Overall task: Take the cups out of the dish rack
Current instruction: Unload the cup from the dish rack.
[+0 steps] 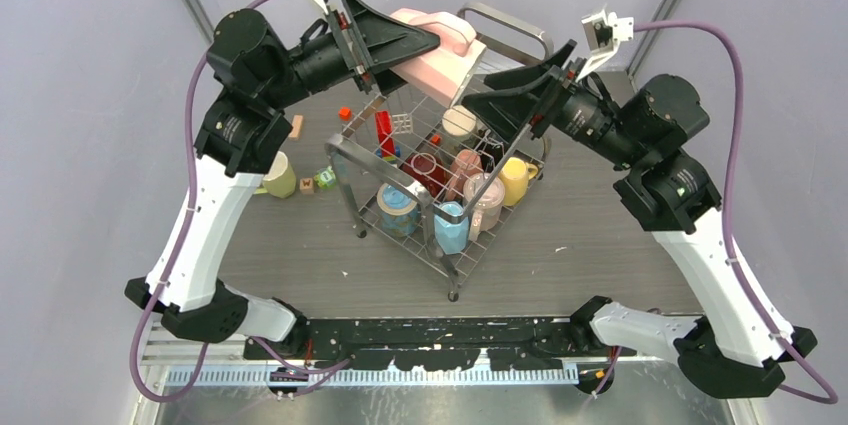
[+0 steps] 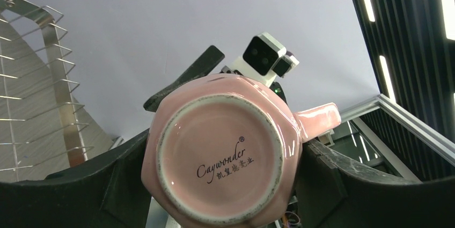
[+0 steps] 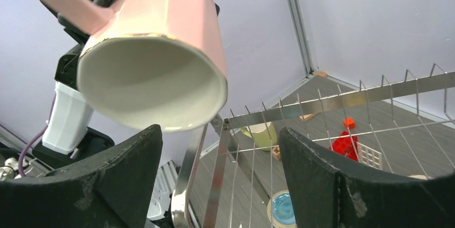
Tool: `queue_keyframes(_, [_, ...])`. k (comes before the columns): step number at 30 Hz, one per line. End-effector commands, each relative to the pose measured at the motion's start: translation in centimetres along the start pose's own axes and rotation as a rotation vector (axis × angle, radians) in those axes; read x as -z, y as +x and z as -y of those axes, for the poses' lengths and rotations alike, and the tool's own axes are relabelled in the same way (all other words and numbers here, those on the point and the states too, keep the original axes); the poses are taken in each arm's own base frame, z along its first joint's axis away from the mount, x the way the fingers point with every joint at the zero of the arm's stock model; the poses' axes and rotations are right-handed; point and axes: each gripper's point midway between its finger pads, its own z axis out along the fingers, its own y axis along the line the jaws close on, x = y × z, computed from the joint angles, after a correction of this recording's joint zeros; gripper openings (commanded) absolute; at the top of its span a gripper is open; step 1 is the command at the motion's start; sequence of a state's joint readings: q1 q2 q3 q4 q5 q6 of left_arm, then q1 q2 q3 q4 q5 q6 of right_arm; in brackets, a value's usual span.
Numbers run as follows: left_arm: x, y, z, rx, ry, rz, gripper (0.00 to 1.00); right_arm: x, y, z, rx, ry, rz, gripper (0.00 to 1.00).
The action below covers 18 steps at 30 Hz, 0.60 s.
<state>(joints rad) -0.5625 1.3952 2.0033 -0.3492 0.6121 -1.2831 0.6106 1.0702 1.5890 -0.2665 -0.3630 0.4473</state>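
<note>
My left gripper is shut on a pink cup, held high over the far end of the dish rack. In the left wrist view the pink cup shows its stamped base, pinched between the two fingers of the left gripper, handle to the right. My right gripper stands open just right of it. In the right wrist view the pink cup is held on its side above the right gripper, whose fingers hold nothing. Several cups stay in the rack: a blue one, dark red, yellow.
A yellow-green mug lies on the table left of the rack, with small toy blocks beside it. A red toy block stands inside the rack. The rack's loop handle rises at the far end, under the arms.
</note>
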Motion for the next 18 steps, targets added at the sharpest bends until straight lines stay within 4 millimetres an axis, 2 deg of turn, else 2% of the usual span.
queue_keyframes(1, [1.6,0.1,5.3,-0.069,0.182,0.008,0.0,-0.9,-2.8,-1.4,-0.007,-0.066,0.072,0.83])
queue_keyframes(5, [1.8,0.3,5.5,-0.07,0.19,0.002,0.0,-2.0,-3.4,-0.6,-0.036,-0.064,0.088,0.8])
queue_keyframes(12, [1.4,0.1,5.2,-0.053,0.197,0.004,0.0,-3.1,-4.4,-1.2,-0.096,-0.124,0.117,0.6])
queue_keyframes(18, [0.7,-0.3,4.3,-0.011,0.202,0.017,0.0,-3.5,-4.6,-1.5,-0.135,-0.158,0.145,0.51])
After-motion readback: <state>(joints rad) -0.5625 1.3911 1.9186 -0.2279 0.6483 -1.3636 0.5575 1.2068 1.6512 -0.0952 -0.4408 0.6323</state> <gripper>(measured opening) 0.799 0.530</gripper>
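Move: The pink cup is still in the left fingers, its middle about 3 cm right of that hand, 1 cm ahead and 1 cm lower, mouth towards the right hand. From the open right hand, the cup's middle is about 6 cm left, 1 cm ahead and 5 cm up. Well below the right hand, the cream cup sits some 20 cm ahead, 2 cm right and 27 cm down; the yellow mug 10 cm ahead, 12 cm right and 30 cm down. Right fingers come around the pink cup's far wall at the rim, one at the mouth, the other outside, narrowing from wide open to about half, with no pinch visible yet. The right hand first goes forward about 3.5 cm, drifting left, then mainly rises to some 2.5 cm up as its fingers tilt upward nearly 10 degrees. The left hand keeps its grip and holds the cup almost still. ##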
